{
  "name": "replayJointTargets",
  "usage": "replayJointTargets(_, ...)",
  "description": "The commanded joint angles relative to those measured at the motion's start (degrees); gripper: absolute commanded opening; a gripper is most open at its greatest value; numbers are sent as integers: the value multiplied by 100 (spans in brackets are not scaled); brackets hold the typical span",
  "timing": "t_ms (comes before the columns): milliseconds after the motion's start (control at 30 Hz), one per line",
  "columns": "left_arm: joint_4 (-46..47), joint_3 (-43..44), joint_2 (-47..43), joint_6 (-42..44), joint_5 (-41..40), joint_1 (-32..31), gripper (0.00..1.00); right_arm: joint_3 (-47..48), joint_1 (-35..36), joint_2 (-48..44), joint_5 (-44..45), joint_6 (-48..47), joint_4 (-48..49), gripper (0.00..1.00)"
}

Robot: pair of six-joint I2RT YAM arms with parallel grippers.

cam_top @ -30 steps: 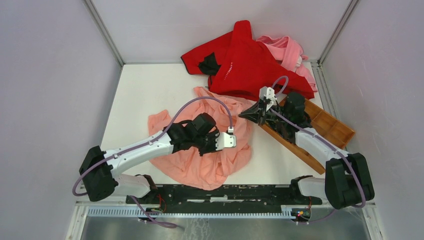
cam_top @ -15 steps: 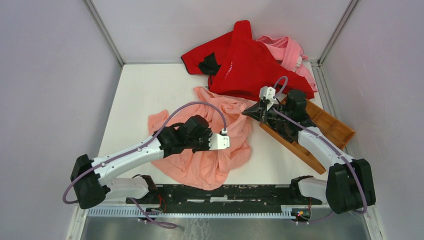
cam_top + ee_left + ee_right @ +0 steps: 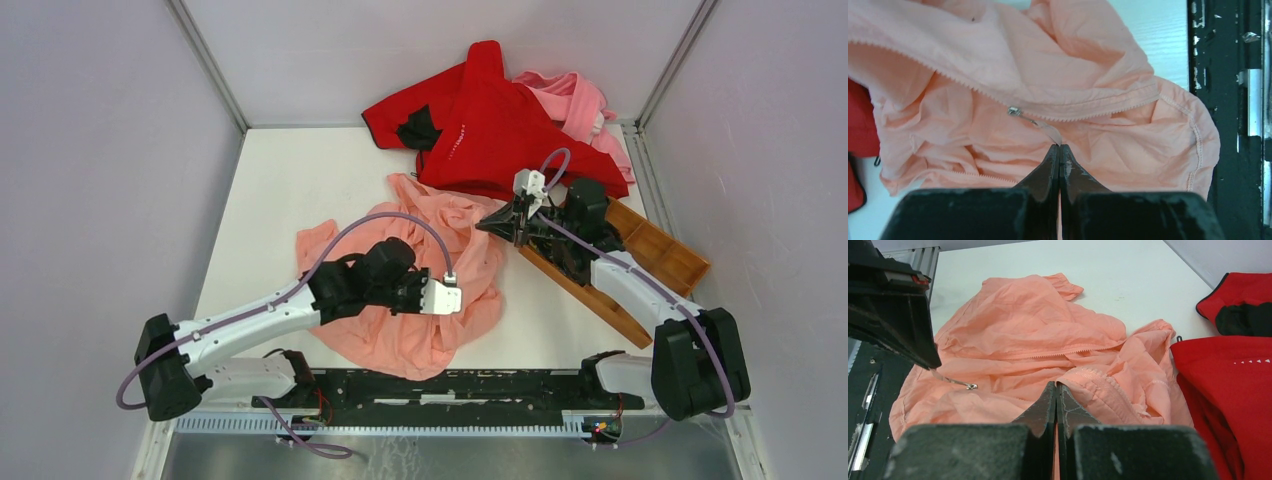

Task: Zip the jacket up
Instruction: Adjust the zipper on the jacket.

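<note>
The salmon-pink jacket [image 3: 405,345] lies crumpled on the white table, its zipper open, with both toothed edges showing in the left wrist view [image 3: 1098,80]. My left gripper [image 3: 428,300] [image 3: 1059,146] is shut on the fabric pull tab of the metal zipper slider [image 3: 1014,111] [image 3: 970,386] and hangs over the jacket's middle. At the jacket's far right corner, my right gripper [image 3: 490,226] [image 3: 1056,385] is shut on the jacket's edge beside the zipper tape [image 3: 1108,390], with pink cloth between its jaws.
A red garment [image 3: 500,120] with small white lettering lies behind the jacket, touching its far edge. A paler pink garment [image 3: 580,100] sits in the back right corner. A wooden tray [image 3: 665,255] lies under the right arm. The black base rail [image 3: 450,385] runs along the near edge.
My left arm has drawn back toward the near edge and slightly left, taking the pull tab along. The right gripper has barely moved, still gripping the jacket's edge.
</note>
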Motion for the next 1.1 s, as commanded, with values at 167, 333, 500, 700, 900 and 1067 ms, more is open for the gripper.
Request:
replayJointTargets(167,-614,187,528,801,-463,-534,2,230,-141,100,-224,349,501,0)
replayJointTargets(333,-793,-155,296,891,-997,-538,2,126,-225,55,-154,280,436,0)
replayJointTargets(500,-640,-182,114,779,-1046,-540,2,97,-228,105,-153,260,386,0)
replayJointTargets(700,192,-100,-238,22,-115,-503,2,-27,-213,-14,-355,26,267,0)
replayJointTargets(900,987,-161,49,-1262,1338,-210,2,-164,-175,-114,-656,-234,263,0)
replayJointTargets(1067,1552,-52,555,-2524,2384,144,4,-140,-162,-158,-755,-738,-184,0)
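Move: Ahead of the left fingers, which already pinch the zipper's pull, the slider lies some 4 cm forward, 2 cm to the right and 3 cm lower. The zip's hem end is roughly 9 cm back, 3 cm to the right and 6 cm below; the collar edge in the right hand is about 12 cm forward, 8 cm to the right and 6 cm higher. From the right hand the slider lies some 9 cm back, 8 cm left and 8 cm down. Working the pinched pull around, the left hand first dips about 3 cm while drawing back, eases forward and left, then sweeps rightward, back and up again towards the hem end, finishing about 5 cm right and back of its start. Its fingers tip down, then swing some 30 degrees the other way, staying shut; the right hand keeps its pinch on the collar edge, nearly still. ##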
